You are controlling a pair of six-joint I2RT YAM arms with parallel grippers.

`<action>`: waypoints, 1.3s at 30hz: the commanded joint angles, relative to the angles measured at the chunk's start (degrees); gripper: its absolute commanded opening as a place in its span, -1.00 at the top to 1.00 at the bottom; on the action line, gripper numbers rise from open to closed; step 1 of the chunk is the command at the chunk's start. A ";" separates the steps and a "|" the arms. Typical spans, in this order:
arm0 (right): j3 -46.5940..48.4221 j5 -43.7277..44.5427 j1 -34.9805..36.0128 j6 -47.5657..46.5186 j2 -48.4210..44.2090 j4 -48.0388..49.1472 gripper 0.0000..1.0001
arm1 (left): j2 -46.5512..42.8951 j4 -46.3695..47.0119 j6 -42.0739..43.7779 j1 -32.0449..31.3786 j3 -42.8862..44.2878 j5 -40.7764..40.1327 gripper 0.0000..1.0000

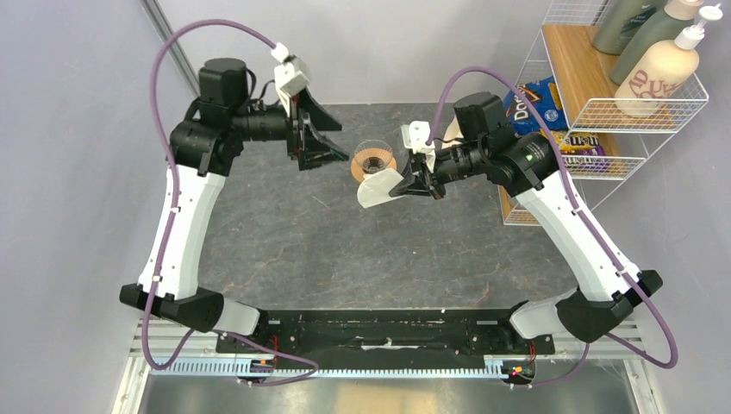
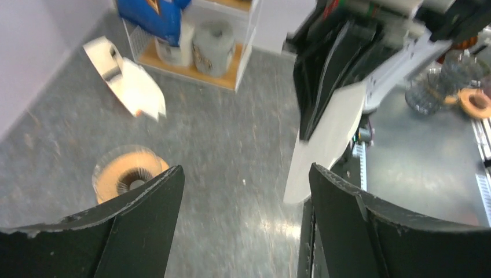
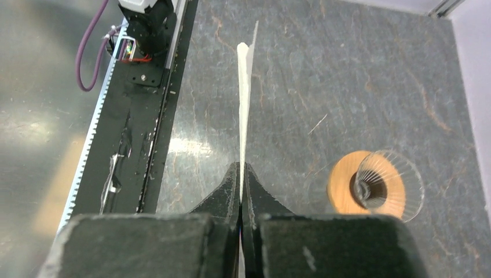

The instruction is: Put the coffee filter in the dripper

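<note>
The coffee filter (image 1: pixel 377 190) is a flat white paper held edge-up in my right gripper (image 1: pixel 400 185), well above the table. In the right wrist view the jaws are shut on the filter (image 3: pixel 244 98), seen edge-on, at my right gripper (image 3: pixel 240 169). The dripper (image 1: pixel 375 161), clear glass with an orange wooden ring, stands on the table just behind the filter; it also shows in the right wrist view (image 3: pixel 373 185). My left gripper (image 1: pixel 345 145) is open and empty, left of the dripper (image 2: pixel 127 174). The filter (image 2: pixel 327 139) hangs ahead of my left gripper (image 2: pixel 244 171).
A wire shelf (image 1: pixel 595 103) with snack bags and bottles stands at the right rear. A white folded paper object (image 2: pixel 133 87) lies on the table near the shelf. The black base rail (image 1: pixel 379 332) runs along the near edge.
</note>
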 commanded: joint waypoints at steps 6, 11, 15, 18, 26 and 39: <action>-4.54 3.54 1.14 -2.17 -5.63 -5.16 1.00 | -11.81 -12.28 22.36 -4.60 -15.04 2.34 -0.60; -4.57 5.01 3.57 -5.99 -5.37 -7.57 1.00 | -10.78 -11.67 21.17 -10.01 -14.27 0.19 -0.40; -4.37 6.23 5.01 -6.76 -5.19 -8.33 1.00 | -10.81 -10.58 19.87 -11.93 -13.85 -0.93 -0.24; -4.42 6.59 5.69 -6.93 -5.00 -8.28 1.00 | -11.04 -9.20 18.45 -13.66 -14.37 -2.15 -0.09; -3.75 7.22 6.62 -6.07 -4.16 -7.32 1.00 | -10.80 -7.20 16.65 -15.93 -14.87 -3.16 0.01; -4.37 7.79 7.58 -5.53 -4.90 -5.92 1.00 | -11.05 -3.40 13.71 -18.42 -16.26 -5.83 0.33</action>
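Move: The left hand is empty and open. The coffee filter is about 6 cm back from it, 7 cm to its right and some 7 cm lower, held in the right hand's shut fingers with its middle roughly 4 cm left of that hand. The dripper stands about 9 cm ahead of the left hand, 6 cm to its right and 36 cm below; from the right hand it is some 13 cm ahead, 5 cm left and 27 cm below. The left hand drops about 7 cm, then sweeps back some 10 cm and finally creeps nearly 4 cm to the right towards the filter's free edge, turning some 15 degrees clockwise and narrowing its fingers from wide open to about a third, lined up with the sheet but not shut on it. Meanwhile the right hand keeps its pinch on the filter and carries it about 4 cm back and 3 cm down, tilting its fingers slightly more downward, then holds it nearly still for the left hand's approach. ##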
